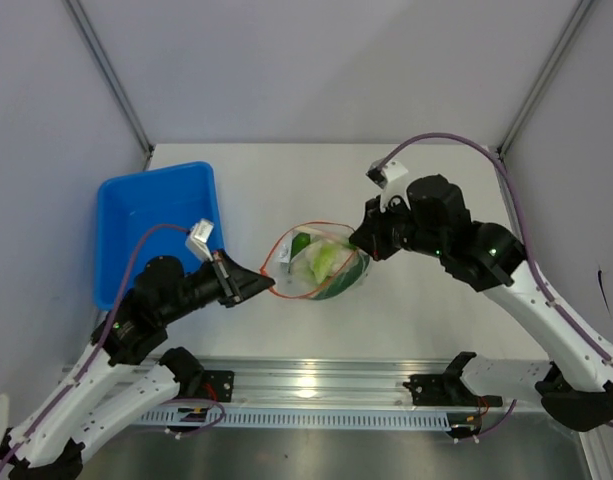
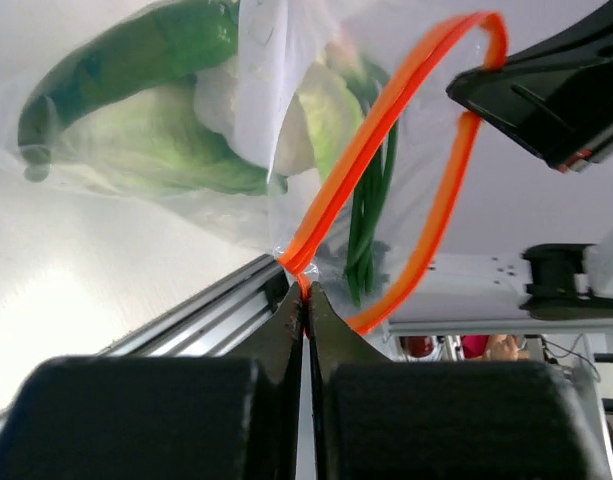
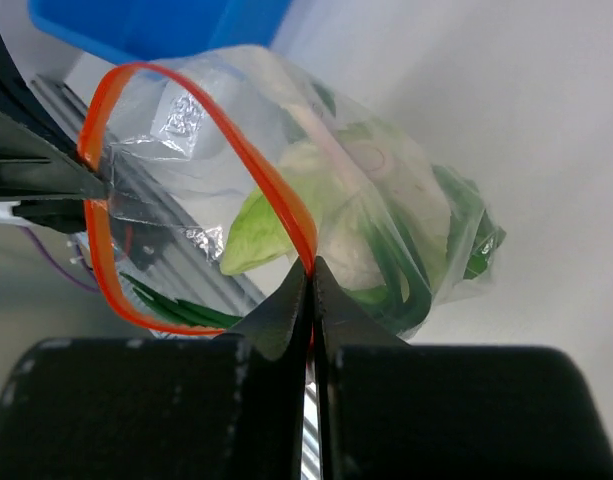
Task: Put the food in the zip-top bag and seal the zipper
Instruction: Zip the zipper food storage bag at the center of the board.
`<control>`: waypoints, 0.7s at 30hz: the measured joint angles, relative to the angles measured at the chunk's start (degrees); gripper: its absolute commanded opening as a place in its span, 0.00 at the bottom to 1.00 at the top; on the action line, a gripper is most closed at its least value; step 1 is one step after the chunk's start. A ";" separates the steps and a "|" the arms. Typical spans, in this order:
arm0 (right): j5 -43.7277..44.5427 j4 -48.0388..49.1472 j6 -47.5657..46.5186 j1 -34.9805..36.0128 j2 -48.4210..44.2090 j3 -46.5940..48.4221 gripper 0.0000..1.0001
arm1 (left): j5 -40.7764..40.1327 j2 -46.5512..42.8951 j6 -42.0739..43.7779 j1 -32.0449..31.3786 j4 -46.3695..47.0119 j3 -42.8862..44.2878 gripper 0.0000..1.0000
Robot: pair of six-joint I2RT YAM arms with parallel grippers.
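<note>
The clear zip-top bag (image 1: 321, 265) hangs between both arms over the table's middle. Food (image 1: 322, 260) fills it: pale leafy pieces (image 2: 151, 150), a green pepper (image 2: 126, 60) and thin green stalks (image 2: 371, 215). Its orange-red zipper (image 2: 371, 150) gapes in a wide loop. My left gripper (image 2: 306, 290) is shut on the zipper's left end. My right gripper (image 3: 312, 265) is shut on the zipper at the opposite end, with the leafy food (image 3: 261, 225) showing through the plastic just beyond it. From above, the left gripper (image 1: 268, 285) and right gripper (image 1: 356, 242) flank the bag.
A blue plastic bin (image 1: 151, 225) sits at the left rear of the table, beside the left arm. An aluminium rail (image 1: 316, 385) runs along the near edge between the arm bases. Grey walls close in at the back and sides.
</note>
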 measured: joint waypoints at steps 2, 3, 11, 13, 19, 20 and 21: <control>-1.29 3.06 0.44 -1.07 -0.17 -5.09 0.00 | 0.55 2.14 0.00 0.31 3.21 -4.57 0.00; -1.62 3.96 0.81 -1.92 1.07 -7.91 0.00 | 1.49 4.59 0.00 0.79 4.20 -7.13 0.01; -0.57 0.33 1.92 -5.84 10.60 -14.10 0.00 | 5.16 14.32 3.93 3.80 -3.06 -5.35 0.01; -0.26 -1.11 1.97 -5.79 8.17 -9.73 0.00 | 4.92 12.26 5.77 3.80 -4.96 3.43 0.00; -0.74 -1.60 3.13 -4.59 -0.90 -1.84 0.00 | 6.19 1.51 6.78 3.85 -2.38 12.04 0.01; -0.79 -1.18 3.34 -4.46 -2.08 -2.45 0.00 | 6.29 0.13 6.67 3.85 -1.42 10.29 0.00; -0.83 -0.96 3.48 -4.31 -2.93 -3.48 0.00 | 6.58 -0.98 6.34 3.85 -0.42 7.45 0.01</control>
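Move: I already pinch the bag's open rim from both sides. The food in the bag hangs about 5 cm ahead of my left hand, 10 cm to its right and 8 cm below; my right gripper is roughly 7 cm ahead, 15 cm right and 5 cm higher. The blue bin sits some 17 cm ahead and 28 cm left, 22 cm down. From my right hand the food is about 3 cm back, 5 cm left and 12 cm below. I shake the bag down: both hands plunge together some 15 cm towards the board, fingertips tipping down about 20 degrees, then snap back up. My right hand keeps its pinch on the rim and returns almost to its starting height; my left swings higher, ending about 5 cm above where it began, its shut fingers coming free of the rim. ##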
